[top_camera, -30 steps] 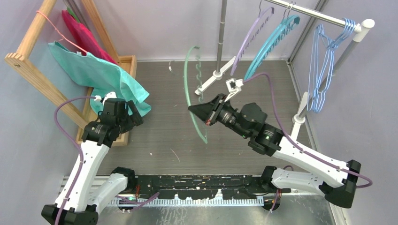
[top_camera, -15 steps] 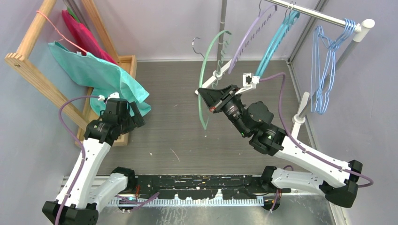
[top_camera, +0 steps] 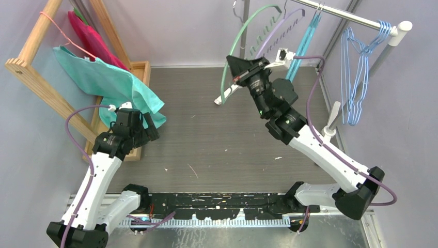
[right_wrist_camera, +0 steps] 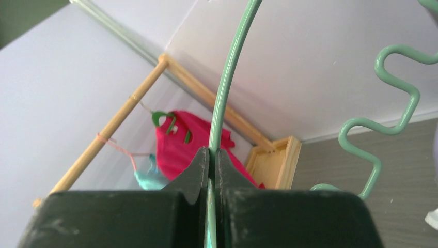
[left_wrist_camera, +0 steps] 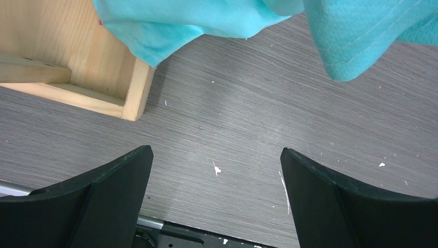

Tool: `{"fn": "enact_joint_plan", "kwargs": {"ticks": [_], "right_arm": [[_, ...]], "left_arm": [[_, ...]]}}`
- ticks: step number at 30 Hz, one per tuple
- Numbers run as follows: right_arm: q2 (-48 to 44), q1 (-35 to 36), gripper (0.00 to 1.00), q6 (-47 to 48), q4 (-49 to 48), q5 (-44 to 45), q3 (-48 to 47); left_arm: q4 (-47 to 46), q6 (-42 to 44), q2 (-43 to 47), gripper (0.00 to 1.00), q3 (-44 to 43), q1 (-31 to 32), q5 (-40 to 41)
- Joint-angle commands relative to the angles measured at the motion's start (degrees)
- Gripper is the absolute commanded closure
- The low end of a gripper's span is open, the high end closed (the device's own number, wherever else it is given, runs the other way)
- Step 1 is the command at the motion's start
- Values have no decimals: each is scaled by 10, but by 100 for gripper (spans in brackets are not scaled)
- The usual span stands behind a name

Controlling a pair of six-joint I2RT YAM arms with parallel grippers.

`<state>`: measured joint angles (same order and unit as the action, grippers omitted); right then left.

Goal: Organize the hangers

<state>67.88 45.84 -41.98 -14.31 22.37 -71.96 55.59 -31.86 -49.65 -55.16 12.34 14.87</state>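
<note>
My right gripper (top_camera: pixel 232 64) is raised near the back and shut on the thin arch of a green hanger (top_camera: pixel 251 21) with a zigzag lower bar (right_wrist_camera: pixel 392 103). In the right wrist view the jaws (right_wrist_camera: pixel 212 155) pinch the green hanger's arch (right_wrist_camera: pixel 227 88) tightly. Its metal hook (top_camera: pixel 236 6) reaches up left of the silver rail (top_camera: pixel 351 18). A lilac hanger (top_camera: pixel 274 33) and a teal hanger (top_camera: pixel 306 39) hang on that rail. Several light-blue wire hangers (top_camera: pixel 356 77) hang at its right end. My left gripper (top_camera: pixel 151 128) is open and empty over the table (left_wrist_camera: pixel 217 155).
A wooden rack (top_camera: pixel 31 72) at the left carries a turquoise cloth (top_camera: pixel 108 77), a red garment (top_camera: pixel 93 39) and a pink wire hanger (top_camera: pixel 62 33). The cloth (left_wrist_camera: pixel 206 20) hangs just beyond my left gripper. The rail's upright pole (top_camera: pixel 244 31) and white foot (top_camera: pixel 227 93) stand behind my right gripper.
My right arm has lifted the green hanger up and back toward the rail, turning it clockwise to slant like the lilac hanger. The left arm has stayed put.
</note>
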Motion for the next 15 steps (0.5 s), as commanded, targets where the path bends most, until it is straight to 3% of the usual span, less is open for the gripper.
{"fn": "enact_joint_plan", "kwargs": {"ticks": [1,15], "right_arm": [[25,-48,99,-47,-77,-40,-64],[134,-153,99,-131,-101,-64,-151]], "left_arm": [[-2,16,4,2,-3,-3,-1],[-4,24,17,2,26,-3,0]]}}
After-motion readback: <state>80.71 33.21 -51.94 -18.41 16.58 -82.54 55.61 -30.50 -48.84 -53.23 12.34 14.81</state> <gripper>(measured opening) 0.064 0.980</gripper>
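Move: The right hand already holds the green hanger. The bare stretch of metal rail just left of the purple hanger lies about 17 cm ahead, 14 to the right and 12 above it. The purple hanger hangs some 15 cm ahead and 18 right, the teal hangers 11 ahead and 28 right, both about level. The rail's left post stands 20 ahead, 5 right. From the idle left hand that rail stretch is roughly 27 ahead, 45 right, 42 up. Forward at a steady pace, some 9 cm, the right hand carries the green hanger towards the rail beside the purple hanger, edging slightly right and up. The wrist rolls about 10 degrees, its left side rising, while the shut fingers keep their pinch on the hanger's curved bar. ##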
